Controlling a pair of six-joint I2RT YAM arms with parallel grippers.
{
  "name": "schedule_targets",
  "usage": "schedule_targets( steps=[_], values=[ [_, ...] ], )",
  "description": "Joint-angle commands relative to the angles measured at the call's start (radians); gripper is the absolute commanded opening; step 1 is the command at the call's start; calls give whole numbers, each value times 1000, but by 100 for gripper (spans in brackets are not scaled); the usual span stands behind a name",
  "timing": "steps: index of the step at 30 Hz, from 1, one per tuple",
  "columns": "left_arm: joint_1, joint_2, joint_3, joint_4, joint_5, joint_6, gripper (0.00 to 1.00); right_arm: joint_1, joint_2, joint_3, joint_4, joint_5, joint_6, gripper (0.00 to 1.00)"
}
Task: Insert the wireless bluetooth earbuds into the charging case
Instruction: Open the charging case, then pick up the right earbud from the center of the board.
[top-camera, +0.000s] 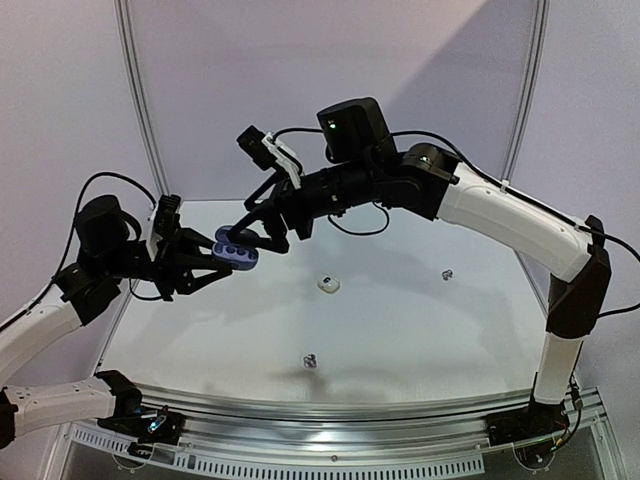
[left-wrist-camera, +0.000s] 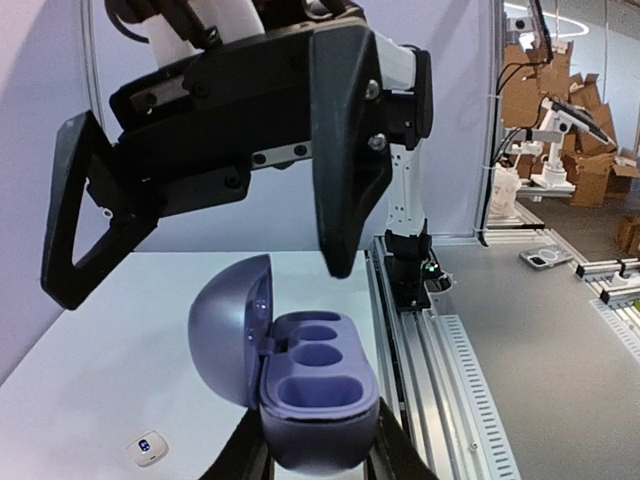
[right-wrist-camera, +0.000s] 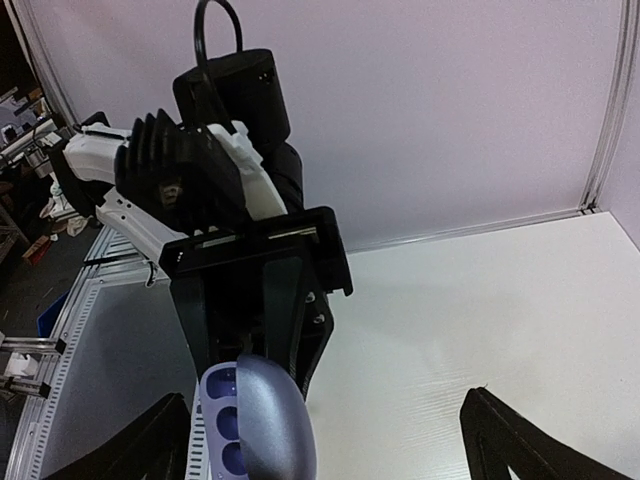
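My left gripper (top-camera: 226, 262) (left-wrist-camera: 315, 458) is shut on the base of the purple charging case (top-camera: 236, 250) (left-wrist-camera: 312, 388), held in the air over the table's left side. The case's lid (left-wrist-camera: 228, 332) (right-wrist-camera: 277, 418) stands open and its sockets (left-wrist-camera: 318, 356) look empty. Just above the case, my right gripper (top-camera: 258, 235) (right-wrist-camera: 320, 455) is open wide, its fingers (left-wrist-camera: 345, 180) straddling the case without touching it. A small white object (top-camera: 328, 284) (left-wrist-camera: 147, 447) lies on the table near the middle. Two dark earbuds lie apart, one near the front (top-camera: 311, 361), one at the right (top-camera: 448, 273).
The white table (top-camera: 400, 330) ends in a curved metal rail (top-camera: 340, 420) at the near edge. An aluminium frame rail (left-wrist-camera: 440, 380) runs along the table's side in the left wrist view. A white backdrop wall (right-wrist-camera: 430, 110) stands behind the table.
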Motion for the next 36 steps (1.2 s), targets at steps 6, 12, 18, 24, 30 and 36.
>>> schedule_targets(
  steps=[6, 12, 18, 24, 30, 36],
  values=[
    [4, 1, -29, 69, -27, -141, 0, -41, -61, -15, 134, -21, 95, 99],
    [7, -20, -82, 125, -96, -215, 0, -242, -223, -258, 169, 143, 299, 99],
    [7, -18, -92, 146, -118, -231, 0, -570, -365, -552, 137, 167, 520, 99],
    [12, 21, -91, 187, -151, -248, 0, -654, -353, -520, -195, 579, 311, 95],
    [15, 96, -4, 95, -184, -165, 0, -722, -108, -321, -464, 642, 182, 72],
    [15, 188, 53, 144, -202, -173, 0, -765, 126, -134, -563, 698, 83, 63]
  ],
)
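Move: The silver earbud on the right of the table lies some 24 cm ahead of my right hand, 42 cm to its right and 37 cm below. The white case lies about 20 cm ahead, 11 cm right and just as low; the other silver earbud is 3 cm back and 7 cm right. From my left hand, which holds the open purple case, the right-hand earbud is roughly 27 cm ahead, 46 cm right, 32 cm down. I lift my right hand a couple of centimetres away from the open case, then swing it fast to the right and forward, some 38 cm and 28 cm, dropping about 18 cm below its start towards the right-hand earbud. Its fingers swing round clockwise to point forward and steeply down, narrowing from wide open by about a third. My left hand keeps its grip on the purple case, carrying it about 6 cm forward while turning slightly. ##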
